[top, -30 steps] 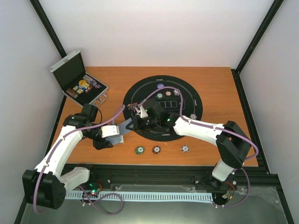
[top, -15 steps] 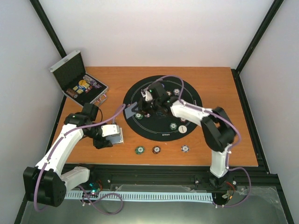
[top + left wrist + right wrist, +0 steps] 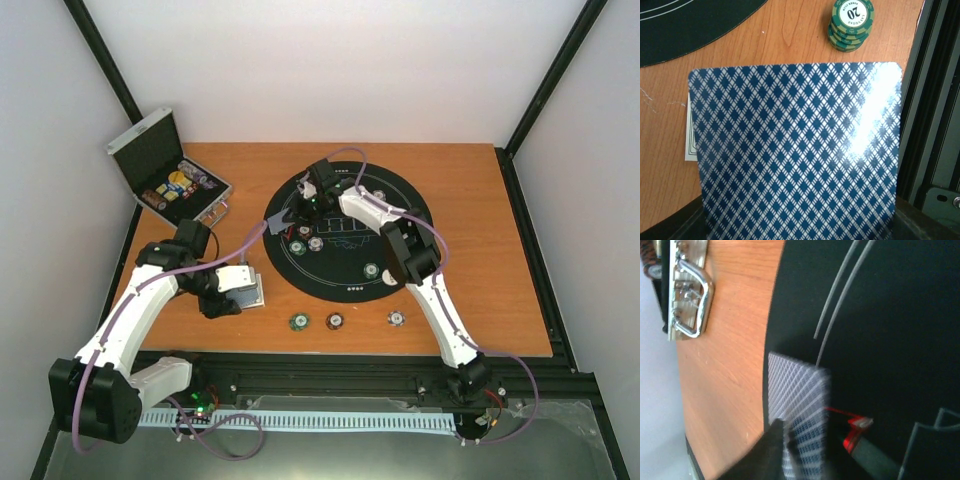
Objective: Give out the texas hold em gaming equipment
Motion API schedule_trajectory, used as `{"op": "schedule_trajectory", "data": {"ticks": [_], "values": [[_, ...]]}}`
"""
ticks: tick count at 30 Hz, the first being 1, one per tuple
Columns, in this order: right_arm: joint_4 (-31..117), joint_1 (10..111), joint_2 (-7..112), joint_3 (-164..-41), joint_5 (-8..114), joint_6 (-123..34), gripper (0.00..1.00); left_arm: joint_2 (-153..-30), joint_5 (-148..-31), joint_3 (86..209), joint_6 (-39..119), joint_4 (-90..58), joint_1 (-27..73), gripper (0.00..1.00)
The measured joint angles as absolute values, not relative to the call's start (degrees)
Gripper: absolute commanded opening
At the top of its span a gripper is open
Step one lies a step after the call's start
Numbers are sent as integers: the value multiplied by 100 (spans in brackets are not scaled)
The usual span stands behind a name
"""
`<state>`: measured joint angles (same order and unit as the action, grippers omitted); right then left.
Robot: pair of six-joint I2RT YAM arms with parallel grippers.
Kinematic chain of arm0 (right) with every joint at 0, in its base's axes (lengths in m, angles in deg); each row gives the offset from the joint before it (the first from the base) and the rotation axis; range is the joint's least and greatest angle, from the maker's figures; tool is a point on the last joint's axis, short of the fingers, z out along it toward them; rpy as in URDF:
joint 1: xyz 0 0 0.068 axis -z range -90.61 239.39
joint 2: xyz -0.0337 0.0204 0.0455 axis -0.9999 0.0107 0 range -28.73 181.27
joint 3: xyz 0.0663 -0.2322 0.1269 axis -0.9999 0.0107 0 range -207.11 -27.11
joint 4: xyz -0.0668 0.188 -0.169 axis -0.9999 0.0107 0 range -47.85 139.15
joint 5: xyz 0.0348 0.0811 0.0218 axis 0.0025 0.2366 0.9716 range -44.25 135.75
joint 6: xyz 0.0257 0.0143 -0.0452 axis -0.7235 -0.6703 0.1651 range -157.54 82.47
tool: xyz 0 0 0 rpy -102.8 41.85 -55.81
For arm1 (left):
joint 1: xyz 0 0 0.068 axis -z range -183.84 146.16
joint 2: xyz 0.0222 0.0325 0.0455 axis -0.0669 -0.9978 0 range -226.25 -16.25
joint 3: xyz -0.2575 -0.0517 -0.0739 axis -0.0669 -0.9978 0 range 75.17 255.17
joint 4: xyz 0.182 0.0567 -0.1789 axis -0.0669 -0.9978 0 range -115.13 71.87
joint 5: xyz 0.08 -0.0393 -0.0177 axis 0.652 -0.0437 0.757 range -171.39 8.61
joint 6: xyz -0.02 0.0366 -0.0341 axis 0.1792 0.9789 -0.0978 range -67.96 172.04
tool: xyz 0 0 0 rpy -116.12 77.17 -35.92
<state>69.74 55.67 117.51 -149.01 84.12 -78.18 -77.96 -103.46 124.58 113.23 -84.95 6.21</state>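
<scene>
My left gripper [image 3: 238, 287] is shut on a deck of blue-diamond-backed playing cards [image 3: 795, 150] low over the wood near the table's left front; the cards hide its fingers in the left wrist view. A green chip stack [image 3: 851, 22] stands just beyond the deck. Over the black mat's [image 3: 400, 215] left edge, my right gripper [image 3: 299, 210] is opening to let go of a single card [image 3: 797, 400], seen blurred. Beside that card shows a small red piece [image 3: 856, 429]. Several chips [image 3: 315, 243] lie on the mat.
The open silver case [image 3: 170, 178] with chips stands at the back left; its handle [image 3: 690, 300] shows in the right wrist view. Three chip stacks [image 3: 334, 321] sit in a row on the wood near the front edge. A black rail [image 3: 935, 100] borders the table front.
My right arm has swung from the mat's near left side toward its far left edge, carrying the single card. The left arm and its deck have stayed put.
</scene>
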Motion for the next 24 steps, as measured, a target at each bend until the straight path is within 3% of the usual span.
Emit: {"op": "schedule_trajectory", "data": {"ticks": [4,14,16,24], "values": [[7385,5633,11733,-15048,8366,-7590,48,-7794,-10344,12458,11314,-8513,621,1],[8069,5729,10990,-14668,7927,-7175,53,-7787,-10339,12463,11271,-8537,621,1],[7989,5745,10538,-14215,7898,-7160,59,-7787,-10339,12465,11262,-8550,621,1],[6389,5585,8101,-11212,8239,-7722,64,-7803,-10346,12533,11216,-8585,621,1]]}}
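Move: Just left of the right hand's fingers is the card they still pinch by its edge at the mat's left rim, its middle about 3 cm left and 2 cm back. The red triangle button is roughly 4 cm back and 1 cm left, the brown chip 4 cm back and 4 cm right, the green chip 8 cm back and 1 cm right. For the left hand the card is some 24 cm ahead, 13 cm right and 8 cm lower. Opening to about half, the right hand's fingers let go of the card by the red triangle as the hand slides some 3 cm right off its edge, rising slightly. It then climbs faster while drawing back, ending about 11 cm higher, 9 cm back and 7 cm right of where it began, the fingers opening a little further. ##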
